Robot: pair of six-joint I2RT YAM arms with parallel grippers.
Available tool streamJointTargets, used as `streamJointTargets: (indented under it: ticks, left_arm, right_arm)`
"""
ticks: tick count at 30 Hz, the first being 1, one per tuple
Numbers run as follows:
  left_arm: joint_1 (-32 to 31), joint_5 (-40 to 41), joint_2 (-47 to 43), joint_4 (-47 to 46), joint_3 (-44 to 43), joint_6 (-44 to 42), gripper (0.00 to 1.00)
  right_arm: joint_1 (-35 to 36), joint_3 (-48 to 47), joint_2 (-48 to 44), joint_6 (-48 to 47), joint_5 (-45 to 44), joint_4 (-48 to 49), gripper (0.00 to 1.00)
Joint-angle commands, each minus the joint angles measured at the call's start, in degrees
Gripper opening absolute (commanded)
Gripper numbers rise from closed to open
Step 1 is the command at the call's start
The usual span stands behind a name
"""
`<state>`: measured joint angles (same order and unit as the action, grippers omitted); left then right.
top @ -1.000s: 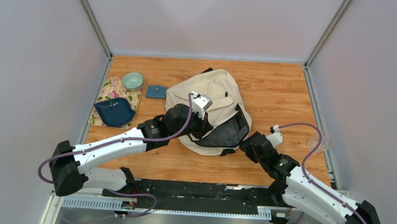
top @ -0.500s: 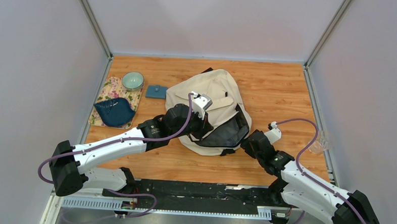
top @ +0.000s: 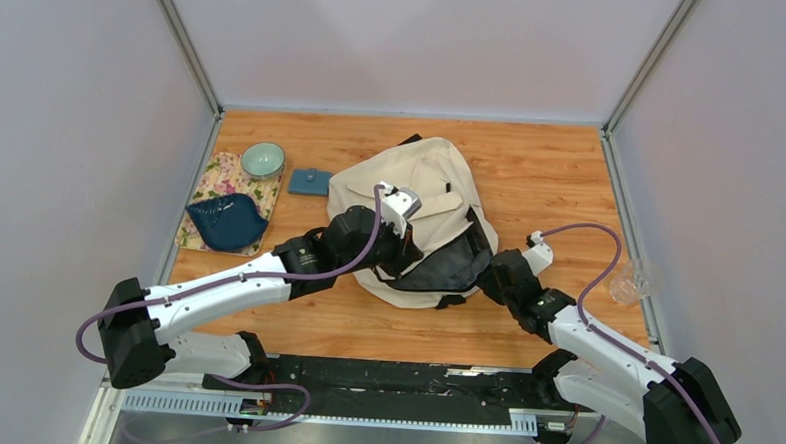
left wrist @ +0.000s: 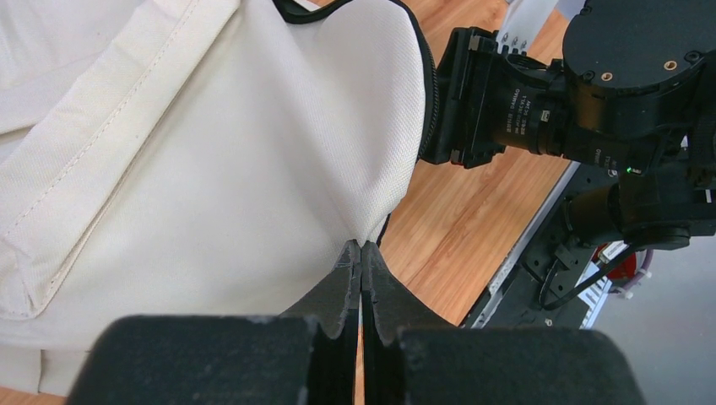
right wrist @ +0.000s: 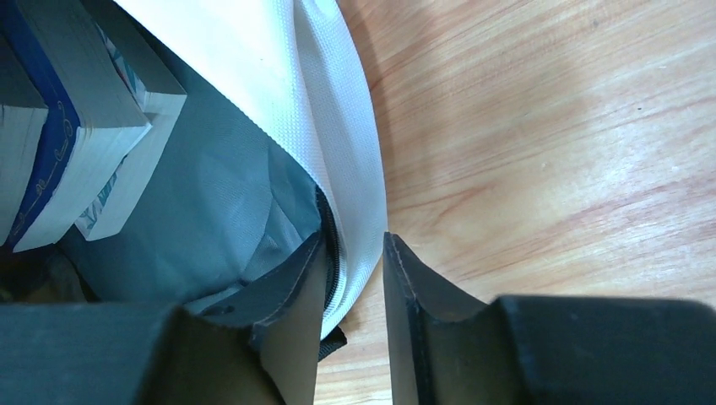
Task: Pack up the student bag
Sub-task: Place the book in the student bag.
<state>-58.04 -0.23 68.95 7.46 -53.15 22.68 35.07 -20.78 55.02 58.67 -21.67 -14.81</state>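
Observation:
The student bag (top: 421, 183), cream fabric with a dark open mouth, lies mid-table. My left gripper (top: 401, 254) is shut on a fold of its cream cloth (left wrist: 211, 152) at the mouth's near-left edge; in the left wrist view the gripper (left wrist: 361, 246) pinches the fabric at its tips. My right gripper (top: 487, 274) is at the mouth's right end. In the right wrist view the right gripper (right wrist: 353, 240) stands open astride the bag's zippered rim (right wrist: 338, 152), one finger inside against the grey lining (right wrist: 211, 202), one outside over the wood. Books (right wrist: 67, 126) lie inside the bag.
A small blue pouch (top: 310, 182) lies left of the bag. A green bowl (top: 263, 159) and a dark blue dish (top: 227, 222) sit on a flowered cloth (top: 211, 179) at the far left. A clear cup (top: 628, 285) stands by the right wall.
The right arm has moved slightly toward the back at the bag's rim and its jaws have narrowed around the edge. The left gripper has held still on the cloth.

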Motion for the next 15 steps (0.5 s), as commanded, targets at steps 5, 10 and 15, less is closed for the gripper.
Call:
streamJointTargets:
  ticks: [5, 10, 15]
  left_arm:
    - [-0.49, -3.81, -0.04, -2.63, -1.61, 0.97, 0.0]
    - [-0.49, -3.73, -0.13, -2.72, -1.43, 0.97, 0.0]
    - [-0.49, -3.46, -0.3, -2.81, -1.17, 0.88, 0.0]
  right_arm:
    - [-1.14, -1.81, -1.41, -2.42, 0.05, 2.33, 0.14]
    - [-1.23, -1.81, -3.43, -2.78, 0.57, 0.84, 0.0]
    - [-1.32, -1.11, -7.29, -2.42, 1.63, -1.53, 0.0]
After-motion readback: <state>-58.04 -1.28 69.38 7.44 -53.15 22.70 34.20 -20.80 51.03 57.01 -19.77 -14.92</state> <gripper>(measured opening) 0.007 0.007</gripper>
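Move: The side rim of the bag's opening, at its near right corner, lies right between the right hand's parted fingertips, within about 1 cm to their left. From that hand, the near ends of the books inside are about 9 cm left and 5 cm ahead at much the same height, and the raised flap is some 13 cm left, 3 cm back and 18 cm above. From the left hand, the rim is about 13 cm right, 3 cm ahead and 18 cm below. The right fingers close fully from about a third open and pinch the zippered side rim of the bag, the hand staying almost in place. As they shut, the hand starts to lift, rising about 1.5 cm with hardly any sideways travel. The left hand holds still and keeps its pinch on the raised flap. ##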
